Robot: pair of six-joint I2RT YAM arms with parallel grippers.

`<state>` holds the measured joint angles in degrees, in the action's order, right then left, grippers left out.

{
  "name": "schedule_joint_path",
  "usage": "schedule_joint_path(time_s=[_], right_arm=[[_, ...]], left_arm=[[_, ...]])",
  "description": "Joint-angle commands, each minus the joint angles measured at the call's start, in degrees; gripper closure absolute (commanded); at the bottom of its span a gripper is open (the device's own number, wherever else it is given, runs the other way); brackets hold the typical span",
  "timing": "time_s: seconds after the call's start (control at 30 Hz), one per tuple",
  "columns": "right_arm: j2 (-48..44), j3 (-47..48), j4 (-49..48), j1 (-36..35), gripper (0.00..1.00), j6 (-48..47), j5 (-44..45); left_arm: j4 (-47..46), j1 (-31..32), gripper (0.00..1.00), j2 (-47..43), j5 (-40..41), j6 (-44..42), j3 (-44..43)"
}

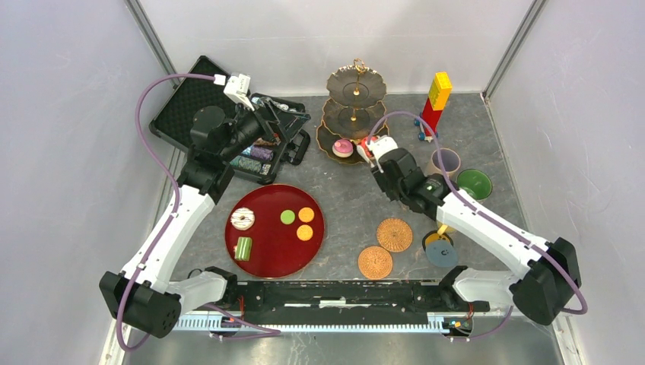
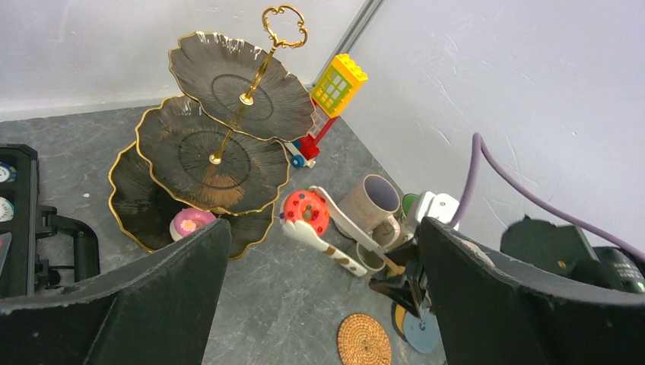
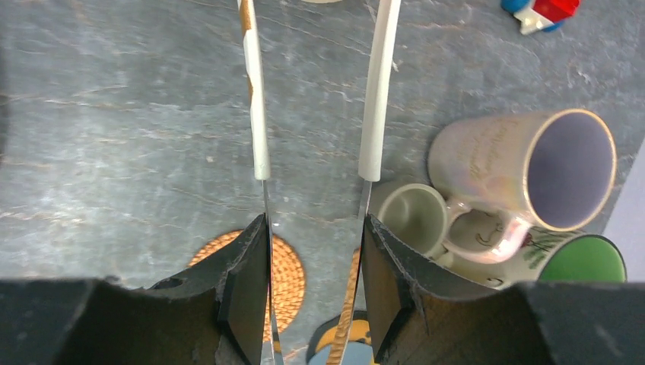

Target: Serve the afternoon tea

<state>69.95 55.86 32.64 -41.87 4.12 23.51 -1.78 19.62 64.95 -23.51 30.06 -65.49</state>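
Observation:
The three-tier dark gold-rimmed stand [image 1: 355, 114] stands at the back, with a pink cake [image 1: 342, 148] on its bottom tier. It also shows in the left wrist view [image 2: 220, 144]. My right gripper [image 1: 386, 162] is shut on the white-armed tongs [image 3: 258, 114], which pinch a red sprinkled donut [image 2: 306, 211] just right of the bottom tier. My left gripper [image 1: 281, 122] is open and empty, raised over the black case. The lilac mug [image 3: 532, 163], small grey mug [image 3: 414, 217] and green-lined mug [image 3: 586, 258] cluster right of the tongs.
The round red tray [image 1: 262, 262] holds a white donut [image 1: 243, 219], a green macaron [image 1: 287, 217], two orange macarons [image 1: 306, 214] and a green cake [image 1: 243, 248]. Two woven coasters [image 1: 394, 235] and a blue one [image 1: 441, 252] lie near front. The block tower [image 1: 436, 99] stands back right, the open black case [image 1: 190, 106] back left.

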Motion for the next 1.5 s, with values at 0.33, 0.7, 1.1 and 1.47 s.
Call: schedule_joint_path(time_s=[0.33,0.7,1.1,1.47], right_arm=[[7.5,12.4,-0.3,15.1,0.81,-6.5,-5.8],[12.2,17.6,-1.2,16.4,0.8,-7.8,-7.7],[22.2,25.9,-7.3,17.0,0.71,-6.2,-7.7],[25.4,25.7,-11.2,18.1,0.57,-5.1,-10.1]], left_arm=[[-1.6,-0.1,0.0,-0.2,-0.7,0.8,-0.6],[-2.0,0.0,0.0,0.1,-1.4,1.4,-0.6],[-2.0,-0.1,0.0,-0.3,-1.5,1.5,-0.7],[-2.0,-0.1,0.0,0.1,-1.6,1.8,-0.7]])
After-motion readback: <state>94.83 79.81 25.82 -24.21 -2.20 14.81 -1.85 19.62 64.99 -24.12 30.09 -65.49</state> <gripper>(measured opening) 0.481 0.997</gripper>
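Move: About 20 cm ahead of the right hand, 7 cm to its left and 3 cm lower is the middle of the stand's middle tier. The top tier spreads over it, some 9 cm above the hand. On the bottom tier the pink donut lies 14 cm ahead, 12 left and 11 down; the block tower stands 21 ahead, 13 right and 5 lower. From the left hand the middle tier is roughly 14 ahead, 15 right and 26 down. Carrying the red donut in the tips of the tongs, the right hand goes about 15 cm forward along the stand's right side. It first swings 5 cm right while rising 3 cm, then eases back 3 cm to the left with a slight dip, bringing the tips in under the top tier, over the right part of the middle one. The wrist turns about 7 degrees clockwise; the fingers keep their hold on the tongs. ##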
